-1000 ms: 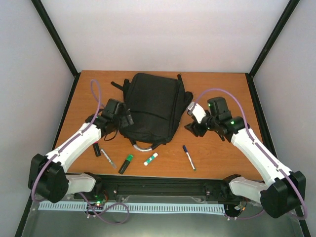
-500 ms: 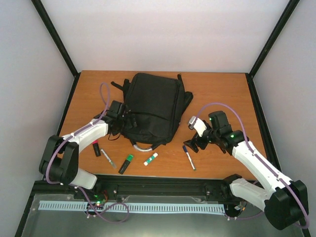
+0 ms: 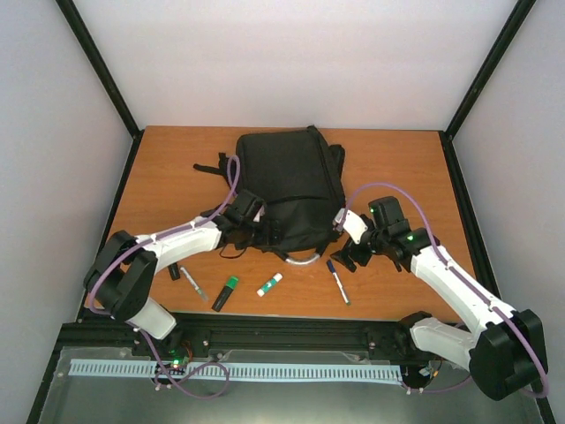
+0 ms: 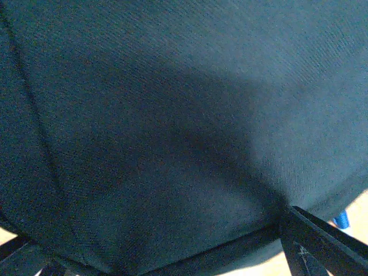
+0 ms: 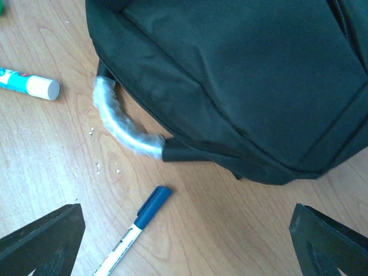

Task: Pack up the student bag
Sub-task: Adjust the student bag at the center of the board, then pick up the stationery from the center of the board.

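The student bag [image 3: 291, 185] is a black backpack lying flat mid-table, its grey handle loop [image 3: 305, 259] at the near end. My left gripper [image 3: 263, 231] presses against the bag's near-left edge. In the left wrist view black fabric [image 4: 172, 115] fills the frame, and the fingers [image 4: 322, 244] stand far apart at the bottom corners, so the gripper [image 4: 155, 244] is open. My right gripper [image 3: 350, 253] hovers open just right of the handle [image 5: 118, 123]. Bare wood lies between its jaws [image 5: 185, 236], with nothing held.
A blue-capped pen [image 3: 337, 281] [image 5: 135, 230] lies just near of the right gripper. A glue stick [image 3: 270, 283] [image 5: 29, 83], a green highlighter [image 3: 226, 292], a silver pen [image 3: 193, 284] and a dark marker [image 3: 174, 270] lie along the near strip. Loose straps [image 3: 212, 166] trail left of the bag.
The bag has slid and turned to the right. My left gripper has travelled right along the bag's near edge. My right gripper has opened wide and dropped towards the blue pen.
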Controlling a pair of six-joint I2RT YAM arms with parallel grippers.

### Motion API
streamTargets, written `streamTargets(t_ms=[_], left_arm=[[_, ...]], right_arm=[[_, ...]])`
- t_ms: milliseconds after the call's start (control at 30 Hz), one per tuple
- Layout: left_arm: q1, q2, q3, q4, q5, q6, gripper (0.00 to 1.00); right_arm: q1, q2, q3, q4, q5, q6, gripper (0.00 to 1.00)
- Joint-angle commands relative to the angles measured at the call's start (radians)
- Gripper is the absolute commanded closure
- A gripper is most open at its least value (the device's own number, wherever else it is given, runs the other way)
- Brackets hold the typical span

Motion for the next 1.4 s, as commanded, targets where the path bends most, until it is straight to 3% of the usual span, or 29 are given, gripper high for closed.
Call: streamTargets(t_ms=[0,267,367,533,700,867,1167,1367], left_arm=[[-0.045,-0.019,0.080,-0.018,0.004,0.047,0.06],[-0.044,-0.189,0.115,-0.170,-0.164,0.138,0.02],[-0.045,-0.213,0.114,-0.197,-0.201,0.141,0.02],[-0.045,-0.213,0.091,-0.225,-0.240,0.117,0.02],[-0.045,-0.207,0.057,-0.215,-0.235,0.089,0.02],[-0.045,-0.208,0.038,-0.207,-0.223,0.071,0.02],[-0.044,-0.222,0.011,-0.204,-0.213,0.054,0.03],[-0.045,-0.224,0.006,-0.205,-0.218,0.059,0.02]], right_arm=[[-0.003,0.000,0.055,-0.065,0.061,-0.072,0.00],[-0.007,0.048,0.065,-0.009,0.589,-0.135,0.00],[-0.012,0.081,0.090,-0.100,0.484,-0.146,0.03],[0.015,0.112,0.161,-0.301,0.159,-0.186,0.22],[0.161,0.167,0.087,-0.320,0.228,-0.192,0.33],[0.223,0.221,0.071,-0.311,0.196,-0.168,0.39],[0.276,0.325,0.023,-0.222,0.227,-0.134,0.40],[0.276,0.390,0.012,-0.154,0.366,-0.077,0.45]])
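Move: The blue-capped pen lies some 7 cm back from the right hand, about level sideways and 12 cm below; the bag's handle is about 9 cm to its left, 1 cm back, and the glue stick 7 cm back, 17 cm left. From the left hand, whose fingers touch the bag's lower front, the bag's middle is about 11 cm ahead, 4 cm right, slightly below; the glue stick is 12 cm back, 1 cm left. The left fingers come free of the bag, the hand rising about 8 cm, then shifting left and sinking halfway back, still open. The right hand first swings some 6 cm right and 4 cm forward, then comes back and about 11 cm down onto the blue-capped pen, turning to point more steeply down and narrowing its fingers to just over half open, one either side of the pen. ##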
